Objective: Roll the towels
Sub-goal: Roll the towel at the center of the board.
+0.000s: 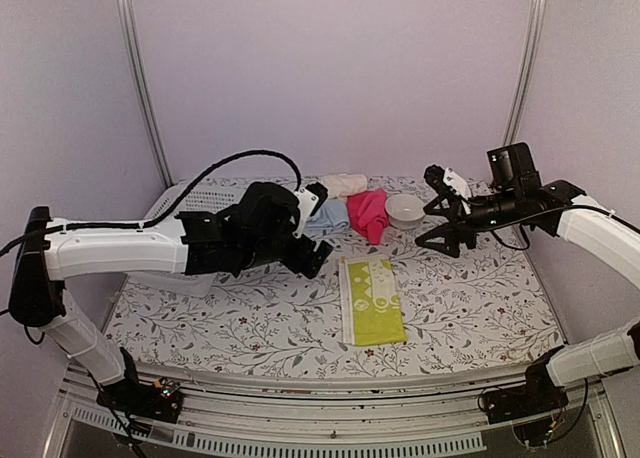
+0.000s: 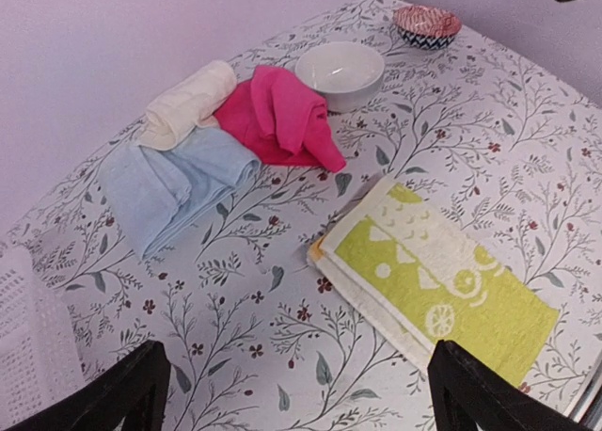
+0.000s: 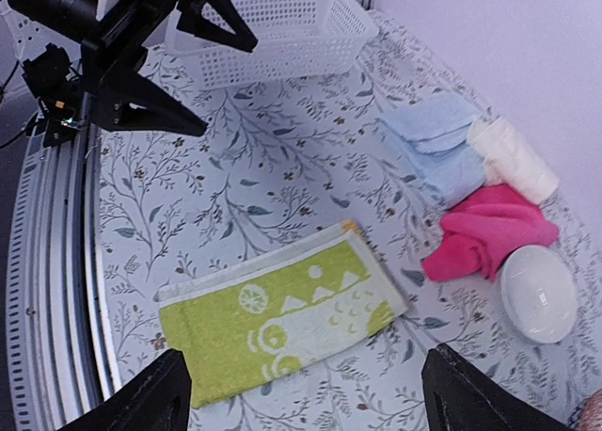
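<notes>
The yellow-green towel (image 1: 373, 301) with white pattern lies flat, folded long, at mid-table; it shows in the left wrist view (image 2: 437, 285) and right wrist view (image 3: 282, 323). The pink towel (image 1: 368, 213), light blue towel (image 1: 328, 216) and cream rolled towel (image 1: 343, 185) lie bunched at the back; they also show in the left wrist view, pink (image 2: 282, 116), blue (image 2: 169, 186), cream (image 2: 188, 103). My left gripper (image 1: 310, 256) is open and empty, hovering left of the yellow-green towel. My right gripper (image 1: 440, 223) is open and empty, raised at the back right.
A white bowl (image 1: 405, 211) stands right of the pink towel. A patterned small bowl (image 2: 426, 24) sits farther right. A white mesh basket (image 3: 273, 31) stands at the back left. The floral table covering (image 1: 250, 318) spans the table.
</notes>
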Robot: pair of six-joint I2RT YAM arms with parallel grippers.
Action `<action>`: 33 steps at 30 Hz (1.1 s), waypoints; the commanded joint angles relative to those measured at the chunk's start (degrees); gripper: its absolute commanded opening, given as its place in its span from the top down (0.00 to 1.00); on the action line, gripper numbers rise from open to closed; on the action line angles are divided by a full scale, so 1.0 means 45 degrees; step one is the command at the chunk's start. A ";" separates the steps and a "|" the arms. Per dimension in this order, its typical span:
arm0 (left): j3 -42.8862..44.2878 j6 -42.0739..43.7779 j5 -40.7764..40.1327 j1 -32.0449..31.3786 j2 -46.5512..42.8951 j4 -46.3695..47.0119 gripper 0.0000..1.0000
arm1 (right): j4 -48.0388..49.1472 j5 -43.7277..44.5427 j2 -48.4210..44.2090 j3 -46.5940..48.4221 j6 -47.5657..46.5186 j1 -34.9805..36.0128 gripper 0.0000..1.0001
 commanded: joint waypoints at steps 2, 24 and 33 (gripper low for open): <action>-0.1376 0.0051 -0.0359 0.0478 -0.0178 0.0711 0.02 | -0.1516 -0.1404 0.0412 -0.1730 -0.2847 0.0781 0.22; -0.2437 0.0041 0.3694 0.0404 0.0802 0.2207 0.19 | 0.2497 0.4265 0.2175 -0.5952 -0.3450 0.6209 0.59; -0.2524 0.0074 0.5125 0.0339 0.1166 0.1859 0.25 | 0.2467 0.4443 0.2355 -0.5563 -0.3042 0.6226 0.64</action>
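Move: The folded green towel lies to the right hand's left: its middle some 9 cm left, about 2 cm back and 25 cm below, with its near right corner roughly 12 cm back and 3 cm left of the hand. The pink towel is about 26 cm ahead and 8 cm left of the right hand, the white bowl about 26 cm ahead and 2 cm right. From the left hand the green towel's middle is some 14 cm right, 3 cm back, 20 cm below. Down and back the right hand swoops, about 24 cm lower and 13 cm nearer the base, to the green towel's near right corner. Its fingers tip steeply down, turn counter-clockwise and narrow to under half open, ending either side of the near edge; contact can't be made out. The left hand, empty, sinks some 10 cm and draws back a little beside the towel, its fingers narrowing slightly. ##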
